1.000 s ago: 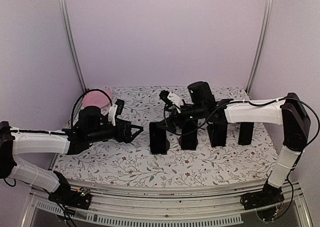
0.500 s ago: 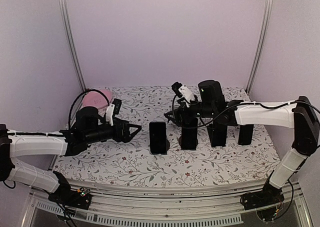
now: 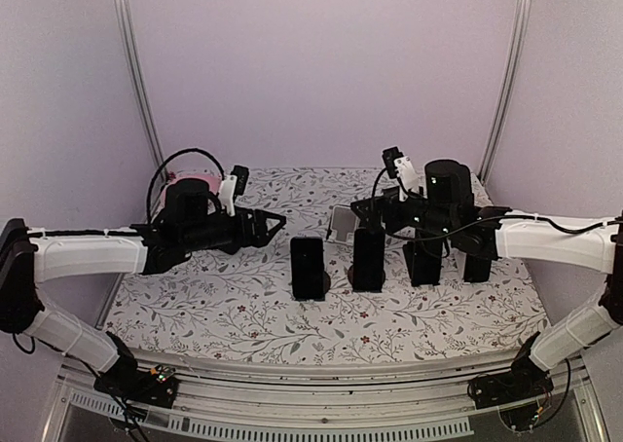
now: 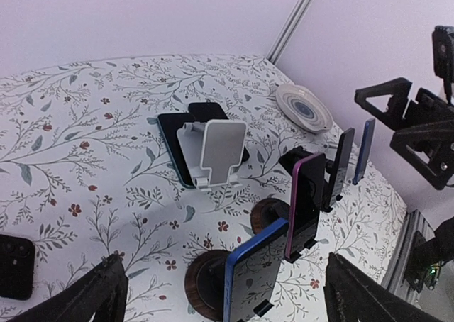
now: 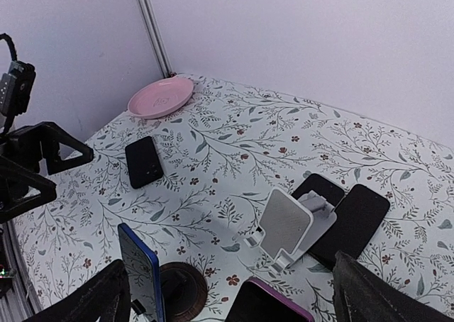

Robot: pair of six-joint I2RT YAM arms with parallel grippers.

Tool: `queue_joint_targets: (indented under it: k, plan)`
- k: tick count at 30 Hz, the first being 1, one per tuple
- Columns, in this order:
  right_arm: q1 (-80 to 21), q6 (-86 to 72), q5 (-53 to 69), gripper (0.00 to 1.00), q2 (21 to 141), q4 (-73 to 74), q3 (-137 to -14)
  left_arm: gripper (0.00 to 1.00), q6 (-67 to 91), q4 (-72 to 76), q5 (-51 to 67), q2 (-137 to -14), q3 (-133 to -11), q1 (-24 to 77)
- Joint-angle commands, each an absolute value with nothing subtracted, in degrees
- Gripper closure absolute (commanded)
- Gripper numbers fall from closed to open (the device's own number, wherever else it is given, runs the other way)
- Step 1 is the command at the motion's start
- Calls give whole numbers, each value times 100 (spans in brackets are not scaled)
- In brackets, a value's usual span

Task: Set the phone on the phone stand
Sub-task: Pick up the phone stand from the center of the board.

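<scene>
An empty white phone stand (image 3: 341, 224) (image 4: 217, 152) (image 5: 291, 227) sits mid-table. Two dark phones (image 4: 177, 146) (image 5: 358, 219) lie flat just behind it, touching its base. Another black phone (image 5: 144, 161) (image 4: 14, 265) lies flat to the left. My left gripper (image 3: 273, 228) (image 4: 227, 297) hovers open and holds nothing, left of the stand. My right gripper (image 3: 364, 208) (image 5: 237, 301) hovers open and empty above the row of standing phones, right of the white stand.
Several phones stand upright in dark round-based stands across the middle: a blue-edged one (image 4: 255, 272) (image 5: 138, 269), a purple-edged one (image 4: 305, 201), and others (image 3: 423, 262) to the right. A pink plate (image 5: 161, 96) lies back left, a pale patterned plate (image 4: 303, 108) back right.
Both arms rose and drew apart. The right gripper swung right, off the white stand, uncovering it. The left gripper lifted and moved slightly toward the back.
</scene>
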State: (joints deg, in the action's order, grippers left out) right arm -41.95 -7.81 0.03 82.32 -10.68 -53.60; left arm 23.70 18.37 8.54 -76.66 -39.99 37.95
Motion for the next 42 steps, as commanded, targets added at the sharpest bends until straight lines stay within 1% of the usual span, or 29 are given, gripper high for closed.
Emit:
queue_joint_targets:
  k: [1, 6, 12, 18, 22, 30, 42]
  plan:
    - [-4124, -1330, -289, 1, 7799, -1069, -5260, 3, 2170, 1158, 629, -8298, -5084, 3727]
    - [-4126, -1657, -355, 1, 7280, -780, -5044, 4, 2166, 629, 464, -9224, -6222, 3826]
    - [-4127, -1901, -295, 1, 6552, -472, -4720, 4, 2110, 29, -36, -10493, -7623, 4215]
    - [-4122, -2019, -242, 1, 6053, -145, -4575, 4, 2185, -610, -724, -11823, -9068, 4522]
    - [-4125, -2071, -212, 1, 5814, -33, -4429, 4, 2192, -923, -931, -12454, -9776, 4613]
    - [-4125, -2184, -109, 1, 5610, 16, -4230, 4, 2094, -1206, -1207, -13194, -10658, 4741]
    - [-4127, -2197, -122, 1, 5573, 16, -4142, 4, 2065, -1445, -996, -13857, -11424, 4772]
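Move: The white phone stand is about 15 cm ahead of the left hand, 16 cm to its right and 15 cm below. A black phone lies flat about 8 cm to the right of the stand and 5 cm farther out. Nearer, the blue phone on its stand is some 4 cm back and 7 cm right of the left hand, the pink phone about 1 cm back and 21 cm right. From the right hand the phone stand is some 13 cm ahead, 3 cm left and 19 cm down. The left hand swings right and forward towards the white phone stand, some 17 cm right and 15 cm out, first lifting about 3 cm and then sinking to end roughly 9 cm lower, its wide-open fingers tipping down by about 20 degrees as it nears the stand. Meanwhile the empty right hand backs off from the stand, about 7 cm back and 7 cm to the right while rising a little, rolling slightly with its fingers still open. ##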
